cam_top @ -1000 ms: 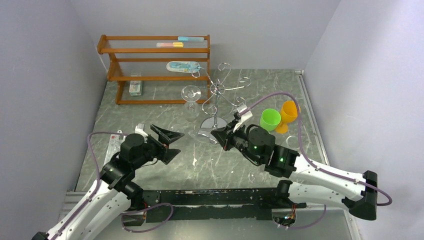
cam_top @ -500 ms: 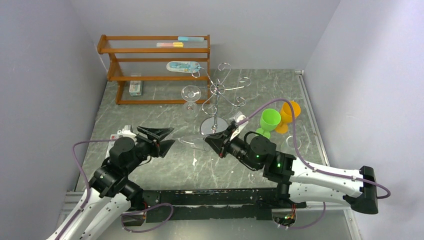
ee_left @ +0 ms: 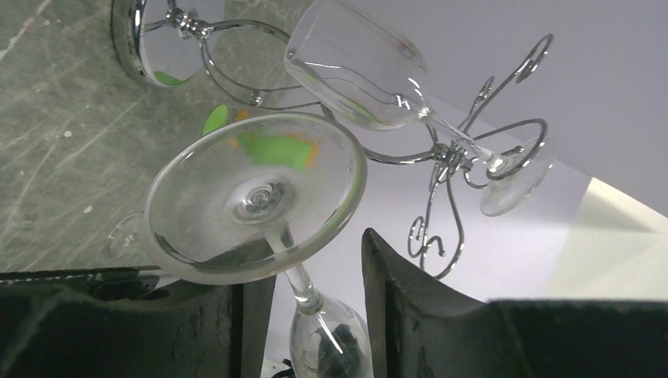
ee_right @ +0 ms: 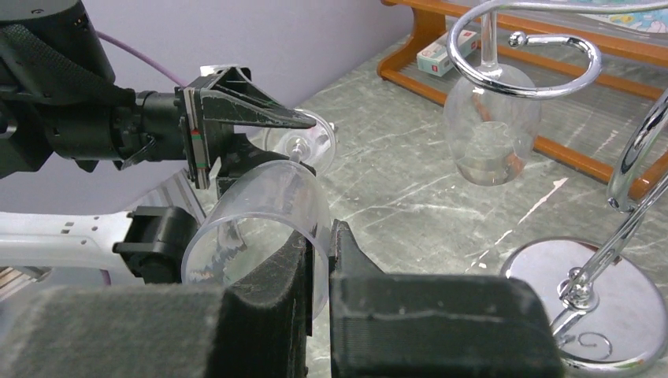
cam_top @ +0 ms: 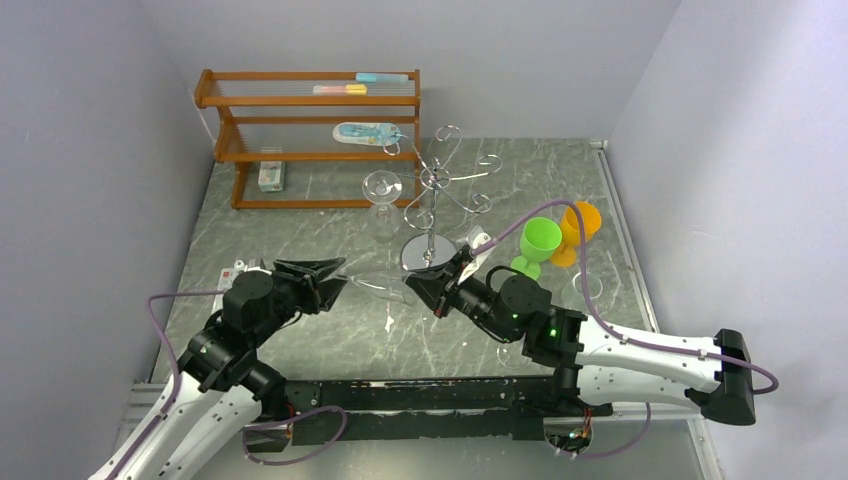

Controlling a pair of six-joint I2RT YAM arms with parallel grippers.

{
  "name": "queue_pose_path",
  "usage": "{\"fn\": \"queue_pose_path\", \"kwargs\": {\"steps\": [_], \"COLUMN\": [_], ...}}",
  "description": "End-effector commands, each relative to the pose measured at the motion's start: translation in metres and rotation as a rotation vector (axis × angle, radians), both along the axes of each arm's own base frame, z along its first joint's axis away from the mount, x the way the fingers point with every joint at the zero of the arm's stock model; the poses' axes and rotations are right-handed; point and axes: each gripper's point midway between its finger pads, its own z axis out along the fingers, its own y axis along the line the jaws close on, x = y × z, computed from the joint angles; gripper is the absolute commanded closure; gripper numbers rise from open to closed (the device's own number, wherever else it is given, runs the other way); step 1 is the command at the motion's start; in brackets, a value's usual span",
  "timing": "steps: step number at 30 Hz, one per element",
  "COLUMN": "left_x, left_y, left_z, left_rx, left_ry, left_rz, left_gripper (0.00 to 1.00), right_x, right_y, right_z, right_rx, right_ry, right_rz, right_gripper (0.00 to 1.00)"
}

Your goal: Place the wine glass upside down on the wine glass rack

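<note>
A clear wine glass (cam_top: 375,286) lies sideways in the air between my two grippers. My right gripper (ee_right: 327,236) is shut on its bowl rim (ee_right: 260,228), one finger inside and one outside. My left gripper (ee_left: 315,272) is open, with the stem (ee_left: 295,276) between its jaws and the round foot (ee_left: 252,197) just past the fingertips. The chrome wine glass rack (cam_top: 435,190) stands behind on its mirror base (ee_right: 583,299). A second glass (ee_left: 362,75) hangs upside down on one arm, also seen in the right wrist view (ee_right: 490,118).
An orange-brown wooden shelf rack (cam_top: 310,135) with small items stands at the back left. A green goblet (cam_top: 538,242) and an orange goblet (cam_top: 578,228) stand right of the chrome rack. Another clear glass (cam_top: 515,352) lies by my right arm. A white strip (cam_top: 235,272) lies at the left.
My right gripper has carried the glass left and a little nearer. My left gripper swung round to face it; the stem now sits between its open jaws.
</note>
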Motion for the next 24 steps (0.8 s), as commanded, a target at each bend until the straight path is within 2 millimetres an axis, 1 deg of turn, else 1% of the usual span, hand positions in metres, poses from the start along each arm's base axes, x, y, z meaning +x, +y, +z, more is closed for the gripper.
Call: {"fn": "queue_pose_path", "kwargs": {"steps": [1,5,9,12,15,17,18,20,22,24], "left_x": [0.005,0.007,0.009,0.012,0.015,0.017,0.018,0.021,0.024,0.026], "left_y": [0.005,-0.001,-0.004,-0.004,-0.003,-0.001,0.0,0.004,0.009,0.014], "left_z": [0.007,0.007,0.002,0.002,0.005,0.006,0.007,0.013,0.021,0.027], "left_rx": [-0.043,-0.091,-0.121,-0.122,-0.113,-0.094,-0.079,-0.025,0.036,0.099], "left_ry": [-0.021,-0.023,-0.001,-0.001,-0.025,-0.044,-0.062,-0.116,-0.174,-0.214], "left_rz": [0.047,0.036,0.034,0.041,0.053,0.061,0.067,0.078,0.09,0.104], "left_gripper": [0.52,0.61,0.67,0.75,0.93,0.95,0.95,0.95,0.95,0.95], "right_x": [-0.013,-0.018,-0.022,-0.024,-0.024,-0.024,-0.023,-0.023,-0.024,-0.025], "right_y": [0.006,0.007,0.009,0.009,0.008,0.006,0.005,0.002,-0.002,-0.008], "right_z": [0.023,0.027,0.027,0.027,0.026,0.024,0.022,0.017,0.014,0.012], "right_rx": [0.109,0.138,0.137,0.137,0.135,0.126,0.12,0.107,0.096,0.083], "right_ry": [-0.012,-0.007,-0.014,-0.025,-0.022,-0.007,0.002,0.018,0.029,0.039], "right_rz": [0.062,0.094,0.117,0.127,0.129,0.121,0.113,0.107,0.105,0.099], "right_gripper": [1.0,1.0,1.0,1.0,1.0,0.99,0.95,0.8,0.62,0.49]}}
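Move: The wine glass lies almost level and crosswise between the hands. Its middle is about 7 cm to the left hand's right and 1 cm back, with the stem already between that hand's half-open fingers. From the right hand, still pinching the bowl's rim, its middle is about 6 cm left and 1 cm back. From the left hand, the hanging glass is some 15 cm ahead, 8 cm right and slightly lower; the rack's middle is 16 cm ahead, 18 cm right and 8 cm lower. Edging forward about 1.5 cm, the left hand closes its half-open fingers on the stem just below the foot and pinches it there. The right hand holds still with its grip on the bowl's rim until the stem is caught, then opens its fingers a little under half way and starts drawing back about 1 cm, letting go of the rim. ##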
